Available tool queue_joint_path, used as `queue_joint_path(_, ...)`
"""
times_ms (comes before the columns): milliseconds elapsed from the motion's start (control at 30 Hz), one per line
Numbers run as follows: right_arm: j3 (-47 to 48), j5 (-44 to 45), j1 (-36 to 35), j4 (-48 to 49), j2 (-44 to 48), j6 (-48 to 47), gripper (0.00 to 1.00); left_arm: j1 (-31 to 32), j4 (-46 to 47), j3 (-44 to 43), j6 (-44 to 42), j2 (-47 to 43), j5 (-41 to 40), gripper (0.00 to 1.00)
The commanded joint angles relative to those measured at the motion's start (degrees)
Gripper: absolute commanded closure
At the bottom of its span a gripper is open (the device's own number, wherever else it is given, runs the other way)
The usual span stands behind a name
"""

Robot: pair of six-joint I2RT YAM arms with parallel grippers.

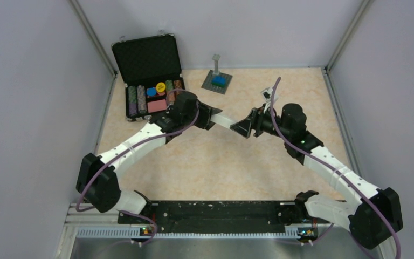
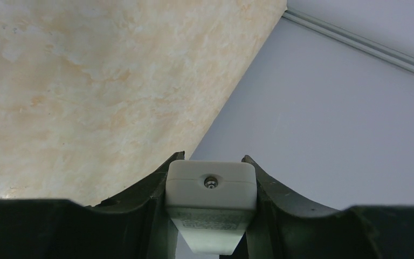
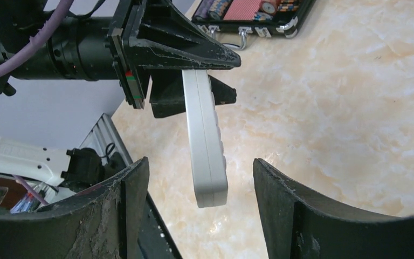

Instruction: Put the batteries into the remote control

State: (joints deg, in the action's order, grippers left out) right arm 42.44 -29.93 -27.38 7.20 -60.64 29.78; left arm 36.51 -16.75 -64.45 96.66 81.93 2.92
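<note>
The remote control (image 1: 228,121) is a slim white bar held off the table in mid-air between the two arms. My left gripper (image 1: 209,116) is shut on one end of it; in the left wrist view the remote control (image 2: 211,186) fills the gap between both fingers, end-on. My right gripper (image 1: 246,127) faces the free end and is open. In the right wrist view the remote control (image 3: 207,145) hangs between my spread right fingers (image 3: 280,199) without touching them, and the left gripper (image 3: 194,59) clamps its far end. The batteries are out of view.
An open black case (image 1: 148,75) with coloured chips stands at the back left, also seen as the case (image 3: 253,13) in the right wrist view. A grey baseplate (image 1: 217,81) with a blue block sits at the back centre. Grey walls enclose the marbled table (image 1: 215,162).
</note>
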Motion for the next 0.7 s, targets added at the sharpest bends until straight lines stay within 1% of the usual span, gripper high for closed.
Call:
queue_joint_path(0,0.8,-1.8,-0.3,-1.5,2.3,0.1,0.3,-1.0,3.6,0.6,-4.3,-2.9,2.2,1.0)
queue_joint_path(67,2.7,-4.0,0.0,-2.6,2.0,1.4,0.29,-1.6,6.2,0.6,-9.6,-2.9,4.1,1.0)
queue_joint_path(133,5.4,-7.0,0.4,-4.3,1.6,2.9,0.26,-2.6,10.1,0.9,-17.6,-2.9,7.8,1.0)
queue_joint_path(167,6.8,-8.0,0.4,-5.9,1.5,3.1,0.24,-2.9,10.5,0.9,-22.8,-3.1,9.0,1.0)
queue_joint_path(200,8.4,-9.4,0.5,-8.5,0.9,3.1,0.19,-3.4,13.0,1.6,-26.9,-3.4,10.7,1.0)
queue_joint_path(267,11.7,-13.9,1.0,-13.7,-1.7,2.3,0.14,-3.8,19.2,2.4,-35.3,-4.2,16.4,1.0)
queue_joint_path(367,12.8,-19.4,1.1,-16.0,-4.3,2.3,0.12,-3.9,21.7,1.9,-44.3,-4.7,25.4,1.0)
queue_joint_path(400,12.3,-19.8,1.2,-15.6,-4.3,2.2,0.11,-3.8,22.6,1.9,-46.1,-4.7,27.6,1.0)
queue_joint_path(467,11.5,-20.2,1.2,-15.0,-4.6,1.5,0.1,-3.9,26.1,2.3,-46.7,-5.3,31.3,1.0)
queue_joint_path(567,9.6,-21.4,1.1,-11.3,-4.6,2.0,0.09,-3.8,34.1,2.7,-44.3,-5.3,36.6,1.0)
queue_joint_path(667,7.9,-21.6,1.1,-5.7,-4.1,5.1,0.11,-3.8,38.8,2.9,-41.4,-5.0,38.6,1.0)
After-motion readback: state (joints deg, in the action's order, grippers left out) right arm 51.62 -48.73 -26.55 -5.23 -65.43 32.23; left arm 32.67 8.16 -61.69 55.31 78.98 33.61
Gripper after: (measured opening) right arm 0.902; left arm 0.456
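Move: The remote is in my left hand's grip, its middle about 5 cm to the right of that hand, 2 cm back and 2 cm below. From my open right hand the remote's middle lies roughly 8 cm left and 3 cm ahead, about level. The blue-block plate stands some 20 cm ahead of my left hand, 3 cm right and 20 cm below; the poker case is about 12 cm ahead of that hand, 28 cm left and 20 cm below. Keeping its hold on one end of the remote, my left hand swings it round, fingers tipping up some 45 degrees and turning clockwise nearly as much, while it climbs about 8 cm and draws back and a little right. My right hand opens wider still and shifts about 4 cm back and slightly left, towards the remote, rising then sinking partway as it turns counter-clockwise; its fingers do not close. ##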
